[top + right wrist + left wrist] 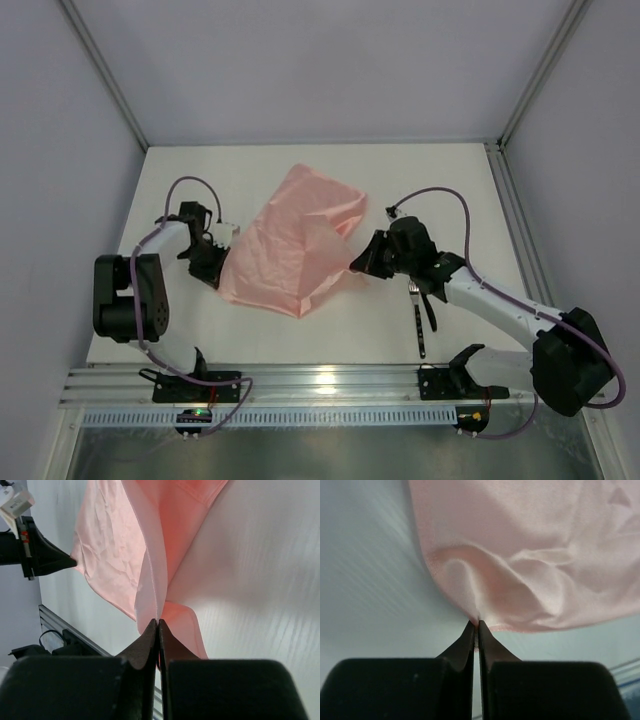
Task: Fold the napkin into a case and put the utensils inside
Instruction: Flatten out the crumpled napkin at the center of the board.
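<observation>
The salmon-pink napkin (290, 245) lies creased and partly lifted in the middle of the white table. My left gripper (222, 268) is shut on the napkin's left edge; in the left wrist view the cloth (520, 570) is pinched between the closed tips of that gripper (478, 624). My right gripper (357, 262) is shut on the napkin's right edge, and the right wrist view shows a raised fold (152, 565) rising from its closed tips (158, 622). The utensils (419, 318), dark and slim with a fork's pale tines, lie under the right arm near the front edge.
A metal rail (320, 385) with both arm bases runs along the table's near edge. Grey walls and frame posts (105, 75) enclose the table. The left gripper's tip (55, 560) shows in the right wrist view, at the cloth's far side.
</observation>
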Robot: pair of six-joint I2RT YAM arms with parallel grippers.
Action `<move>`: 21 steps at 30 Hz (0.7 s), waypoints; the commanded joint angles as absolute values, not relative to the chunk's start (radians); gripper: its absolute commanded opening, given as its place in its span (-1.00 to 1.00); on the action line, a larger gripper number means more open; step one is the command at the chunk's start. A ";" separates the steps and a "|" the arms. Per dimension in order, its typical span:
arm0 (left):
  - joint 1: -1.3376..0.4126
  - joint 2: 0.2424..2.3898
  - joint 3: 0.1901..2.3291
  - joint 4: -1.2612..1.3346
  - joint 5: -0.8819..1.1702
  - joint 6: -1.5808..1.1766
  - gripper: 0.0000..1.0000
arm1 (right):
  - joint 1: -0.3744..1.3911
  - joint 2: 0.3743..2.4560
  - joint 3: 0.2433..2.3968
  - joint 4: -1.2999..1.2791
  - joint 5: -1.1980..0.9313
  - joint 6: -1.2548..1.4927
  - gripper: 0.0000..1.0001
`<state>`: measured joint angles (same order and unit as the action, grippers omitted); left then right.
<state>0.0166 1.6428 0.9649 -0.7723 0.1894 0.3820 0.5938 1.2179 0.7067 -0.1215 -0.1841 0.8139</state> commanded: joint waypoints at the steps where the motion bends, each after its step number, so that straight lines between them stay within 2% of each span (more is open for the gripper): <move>1: 0.041 1.493 0.966 -0.947 0.374 0.437 -1.00 | 0.598 1.108 0.710 -0.291 -0.175 0.766 -0.92; 7: 0.067 1.172 0.969 -1.138 0.416 0.506 -1.00 | 0.606 0.927 0.727 -0.503 -0.274 0.756 -0.92; 9: 0.072 1.126 0.989 -1.147 0.416 0.496 -1.00 | 0.600 0.908 0.669 -0.412 -0.406 0.837 -0.93; 10: 0.074 1.130 1.036 -1.143 0.425 0.486 -1.00 | 0.559 0.911 0.649 -0.270 -0.458 0.874 -0.92; 13: 0.083 1.221 1.186 -1.092 0.462 0.427 -1.00 | 0.407 1.061 0.690 -0.129 -0.615 0.901 -0.92; 14: 0.083 1.259 1.236 -1.048 0.450 0.379 -1.00 | 0.387 1.203 0.828 -0.144 -0.612 0.817 -0.93; 16: 0.083 1.395 1.355 -1.014 0.413 0.342 -1.00 | 0.365 1.361 1.024 -0.210 -0.597 0.741 -0.93; 17: 0.083 1.443 1.505 -1.002 0.394 0.319 -1.00 | 0.345 1.525 1.251 -0.230 -0.609 0.720 -0.93; 19: 0.083 1.571 1.680 -0.980 0.318 0.264 -1.00 | 0.322 1.684 1.504 -0.279 -0.659 0.735 -0.92; 20: 0.084 1.609 1.853 -0.973 0.295 0.244 -1.00 | 0.295 1.833 1.780 -0.300 -0.661 0.755 -0.93; 21: 0.083 1.643 1.937 -0.962 0.240 0.204 -1.00 | 0.281 1.909 1.933 -0.323 -0.658 0.806 -0.92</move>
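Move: Both hands already pinch the napkin's near-side corners. From the left hand, low over the table, the board's center is about 11 cm ahead and 24 cm right. From the right hand, some 11 cm above the board, that center is 11 cm ahead and 8 cm left; the napkin's far corner is about 31 cm ahead and 14 cm left. The knife's middle is 2 cm back and 17 cm right of this hand, and the fork's 8 cm back and 16 cm right. Keeping their pinch on the two napkin corners, both hands rise and first draw back about 5 cm, then swing quickly forward in a fling, still climbing: the left goes up some 22 cm in all and the right about 10 cm. The left wrist tips its fingers forward by nearly 30 degrees; the right tilts only slightly. ##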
